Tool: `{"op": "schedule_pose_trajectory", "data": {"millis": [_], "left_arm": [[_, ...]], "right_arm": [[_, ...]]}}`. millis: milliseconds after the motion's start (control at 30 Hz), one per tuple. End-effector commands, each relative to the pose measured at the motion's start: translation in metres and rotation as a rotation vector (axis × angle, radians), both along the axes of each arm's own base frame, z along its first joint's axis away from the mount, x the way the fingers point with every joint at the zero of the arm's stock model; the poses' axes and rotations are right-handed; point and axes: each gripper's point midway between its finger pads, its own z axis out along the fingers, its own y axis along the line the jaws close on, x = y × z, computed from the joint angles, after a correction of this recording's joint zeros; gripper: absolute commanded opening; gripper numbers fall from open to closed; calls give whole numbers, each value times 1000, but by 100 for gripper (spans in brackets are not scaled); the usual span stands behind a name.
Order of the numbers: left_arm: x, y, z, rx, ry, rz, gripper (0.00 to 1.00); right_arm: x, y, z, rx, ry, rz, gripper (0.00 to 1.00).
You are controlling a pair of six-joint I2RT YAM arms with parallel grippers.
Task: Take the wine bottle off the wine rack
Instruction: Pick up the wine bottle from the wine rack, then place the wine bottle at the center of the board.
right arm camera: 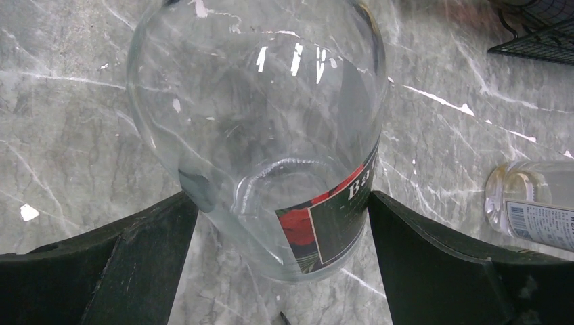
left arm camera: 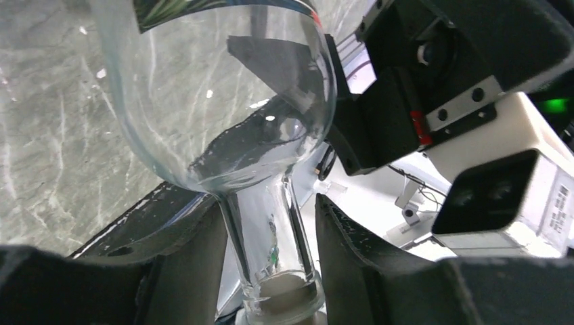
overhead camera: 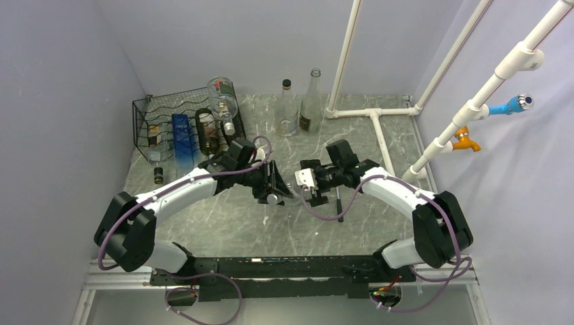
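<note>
The wine bottle [overhead camera: 285, 185] is clear glass with a red and green label. It hangs over the middle of the table between my two grippers, away from the black wire wine rack [overhead camera: 145, 122] at the back left. My left gripper [left arm camera: 271, 264] is opening around the bottle's neck [left arm camera: 271, 230], and its place in the top view [overhead camera: 275, 192] is just left of the bottle. My right gripper [right arm camera: 283, 230] has a finger against each side of the bottle's body [right arm camera: 271, 122], near the label [right arm camera: 338, 223]. In the top view this gripper [overhead camera: 302, 181] is right of the bottle.
The rack holds a blue bottle [overhead camera: 181, 139], a dark bottle [overhead camera: 206, 132] and a clear bottle on top [overhead camera: 222, 98]. Two bottles [overhead camera: 300, 108] stand at the back centre. White pipes [overhead camera: 379, 125] cross the right side. A dark rod [overhead camera: 338, 205] lies by the right gripper.
</note>
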Motion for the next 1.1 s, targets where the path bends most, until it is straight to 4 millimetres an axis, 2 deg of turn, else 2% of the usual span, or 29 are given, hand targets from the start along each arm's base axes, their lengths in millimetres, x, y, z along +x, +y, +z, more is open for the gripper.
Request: {"op": "schedule_pose_trajectory", "data": {"millis": [0,433,1067], "left_arm": [[5,-22,66,-218,-163,-104,53],[-2,-22,67,-249,-161,-152,71],[2,-26,71,-309,-214,-193,77]], "right_arm": [[-18,4,-12,6,85,42,95],[-24,1,-11,37,162,51,95],[-28,-6,-10,57,283,55,96]]}}
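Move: The wine bottle is shared between the hands: its middle lies about 5 cm ahead of the left hand, 6 cm to its right and 6 cm lower, with the neck between those fingers. From the right hand, whose fingers span the lower body, its middle is about 1 cm back, 2 cm left and 2 cm up. From the right hand, the black-capped bottle stands some 18 cm ahead and 6 cm left, the hammer about 12 cm right and 6 cm back, some 12 cm down. Upward by about 4 cm and slightly to its right, the left hand eases off the wine bottle's neck, its already loosened fingers spreading to roughly three quarters open as they tilt up some 10 degrees. The right hand stays in place with its wide grip still around the lower body, slowly turning by just under 10 degrees so the neck end swings forward. ##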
